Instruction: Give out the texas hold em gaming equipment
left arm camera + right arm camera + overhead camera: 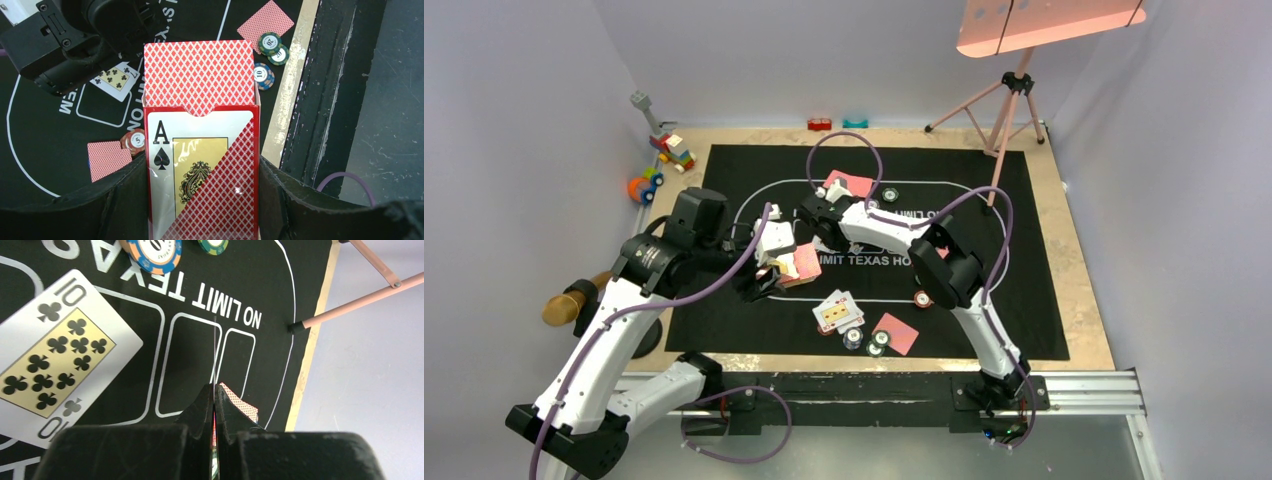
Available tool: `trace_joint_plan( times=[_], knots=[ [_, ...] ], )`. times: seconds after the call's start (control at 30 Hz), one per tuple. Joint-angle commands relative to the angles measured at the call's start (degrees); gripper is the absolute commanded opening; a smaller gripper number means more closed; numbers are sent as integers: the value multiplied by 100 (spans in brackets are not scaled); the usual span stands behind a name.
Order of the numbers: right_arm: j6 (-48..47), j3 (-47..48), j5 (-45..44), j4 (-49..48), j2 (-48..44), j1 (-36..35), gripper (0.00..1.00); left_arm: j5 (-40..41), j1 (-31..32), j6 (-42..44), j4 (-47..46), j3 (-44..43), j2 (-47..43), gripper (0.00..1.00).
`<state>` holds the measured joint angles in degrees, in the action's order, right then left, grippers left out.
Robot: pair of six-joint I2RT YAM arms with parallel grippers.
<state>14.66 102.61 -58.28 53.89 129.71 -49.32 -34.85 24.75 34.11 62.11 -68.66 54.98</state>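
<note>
My left gripper [202, 167] is shut on a red card box [200, 175] with an ace of spades on its front. Red-backed playing cards [200, 75] stick out of its open top. It hangs over the mat's middle left [799, 265]. My right gripper [215, 390] is shut on a single playing card [215, 350], seen edge-on, above the mat's centre [809, 215]. A ten of clubs [57, 357] lies face up below it. Face-up cards [837, 312], red-backed cards [896, 333] [849, 185] and poker chips [854, 337] [921, 297] [889, 195] lie on the mat.
The black mat [1024, 300] covers the tan table. Toy blocks [672, 150] [646, 185] sit at the far left, small bricks [820, 124] at the far edge. A pink tripod [1009, 100] stands at the far right. A brass-coloured cylinder [569, 305] lies left.
</note>
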Motion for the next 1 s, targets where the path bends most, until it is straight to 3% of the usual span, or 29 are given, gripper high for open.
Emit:
trace_joint_plan(
  times=[0.0, 0.33, 0.67, 0.97],
  knots=[
    [-184, -51, -251, -544, -91, -149, 2, -206, -41, 36, -265, -41, -89, 0],
    [-229, -157, 707, -949, 69, -260, 13, -149, -41, 34, -226, -73, -84, 0],
    [-179, -570, 2031, -1442, -230, -274, 50, -189, -41, 17, -219, -120, -25, 0],
    [-189, -830, 3050, -1775, -723, -258, 55, -180, -41, 26, -204, -112, -28, 0]
  ],
)
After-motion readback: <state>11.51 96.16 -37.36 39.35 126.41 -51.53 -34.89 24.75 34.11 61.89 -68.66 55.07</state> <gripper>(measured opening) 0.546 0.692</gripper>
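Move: The right gripper still pinches the four of clubs, nearly edge-on. The slot for it, third from the left, lies about 5 cm to that hand's left, 4 cm ahead and 8 cm below. On the mat too, the ten of clubs lies some 7 cm ahead and 9 cm left, the seven about 5 cm ahead and 16 cm left, and the blue chip roughly 13 cm ahead and 5 cm left. From the left hand, the slot is about 19 cm ahead, 18 cm right and 25 cm down. Carry the right gripper left about 7 cm, sinking some 4.5 cm on the way before going on level, and easing back slightly. Open the fingers from shut to a bit over half as it sinks, letting go of the four of clubs beside the ten, and tip the fingertips more steeply towards the mat, some 20 degrees. Keep the left gripper still, with the card box in its hold. ##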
